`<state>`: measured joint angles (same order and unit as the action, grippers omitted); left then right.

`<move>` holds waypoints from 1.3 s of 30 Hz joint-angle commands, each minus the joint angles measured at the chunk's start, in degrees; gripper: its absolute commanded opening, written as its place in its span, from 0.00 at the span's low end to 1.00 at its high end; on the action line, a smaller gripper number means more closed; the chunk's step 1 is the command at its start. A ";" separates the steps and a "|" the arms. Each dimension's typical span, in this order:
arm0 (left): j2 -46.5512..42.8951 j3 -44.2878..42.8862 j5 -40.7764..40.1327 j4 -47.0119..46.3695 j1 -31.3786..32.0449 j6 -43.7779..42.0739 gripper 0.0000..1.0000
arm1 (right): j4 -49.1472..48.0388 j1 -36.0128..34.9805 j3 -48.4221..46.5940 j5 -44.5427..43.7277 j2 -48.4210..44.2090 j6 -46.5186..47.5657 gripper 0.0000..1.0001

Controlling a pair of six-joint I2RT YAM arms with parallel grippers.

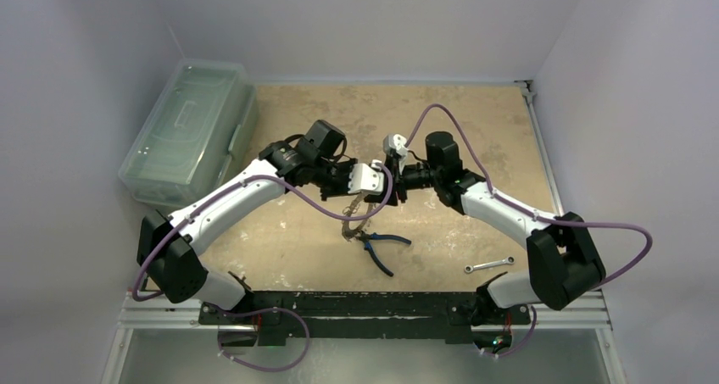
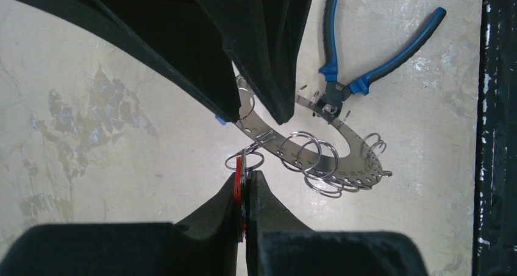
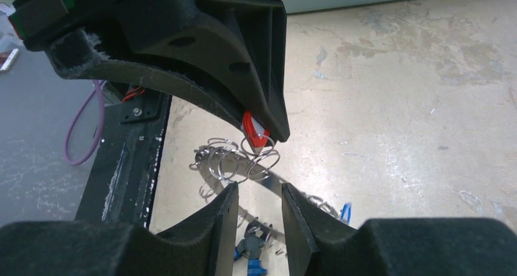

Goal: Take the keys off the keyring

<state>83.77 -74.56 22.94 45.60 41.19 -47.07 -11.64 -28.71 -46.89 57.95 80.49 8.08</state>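
Note:
The keyring (image 2: 341,148) is a curved silver band strung with several small split rings and hangs between both grippers above the table (image 1: 305,231). It also shows in the top view (image 1: 352,219). My left gripper (image 2: 250,173) is shut on a key with a red tag (image 2: 239,191) that sits on one small ring. My right gripper (image 3: 259,187) is open, with its jaws on either side of the band (image 3: 271,181). Its fingers (image 2: 268,75) come in from the top of the left wrist view. The red tag (image 3: 253,125) shows in the left fingers in the right wrist view. A blue tag (image 3: 345,212) hangs further along the band.
Blue-handled pliers (image 1: 381,247) lie on the table right under the keyring, and also show in the left wrist view (image 2: 366,75). A silver wrench (image 1: 489,265) lies at the front right. A clear plastic box (image 1: 191,130) stands at the left edge. The black base rail (image 1: 356,303) runs along the front.

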 commanded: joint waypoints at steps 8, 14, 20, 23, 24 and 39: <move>0.25 -2.70 2.83 -1.27 1.55 1.15 0.00 | -5.50 -0.75 -1.13 -0.98 -0.96 -4.89 0.35; 0.53 -2.63 2.66 -1.94 1.91 1.71 0.00 | -5.69 -1.33 -1.32 -1.12 0.00 -5.44 0.34; 0.28 -2.19 0.85 -2.84 1.94 2.50 0.00 | -4.90 -1.42 -1.06 -0.57 0.02 -4.68 0.37; 0.09 -1.95 0.66 -3.12 1.91 3.00 0.00 | -5.50 -1.47 -1.44 -0.37 0.59 -5.97 0.37; 0.08 -1.86 0.65 -3.31 1.94 3.10 0.00 | -5.70 -1.54 -1.52 -0.50 0.82 -6.20 0.36; -1.41 -1.22 -2.59 -3.77 0.47 3.36 0.00 | -2.01 -1.75 -1.77 -2.54 0.95 -2.30 0.00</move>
<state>84.53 -74.81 21.08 44.27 42.65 -44.53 -14.57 -30.17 -46.92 56.42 81.62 3.70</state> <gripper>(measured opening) 0.028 0.018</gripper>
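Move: The small split rings pinched in the left fingertips sit about 1 cm to the right of and 1 cm below the left hand point. From the right hand they are some 2 cm to its left, level in height and neither farther out nor nearer. From the right hand, the flat metal hoop hangs roughly 4 cm back, 4 cm to the left and 6 cm below; the pliers lie about 10 cm back, straight behind, and some 17 cm below. The small split rings are kept pinched by the left fingers, which carry them about 1 cm right towards the right hand, easing 1 cm back and then forward again. The open right fingers reach about 1 cm left towards them, rising 1 cm and sinking back, then shut and pinch a ring just beside the left fingertips. ##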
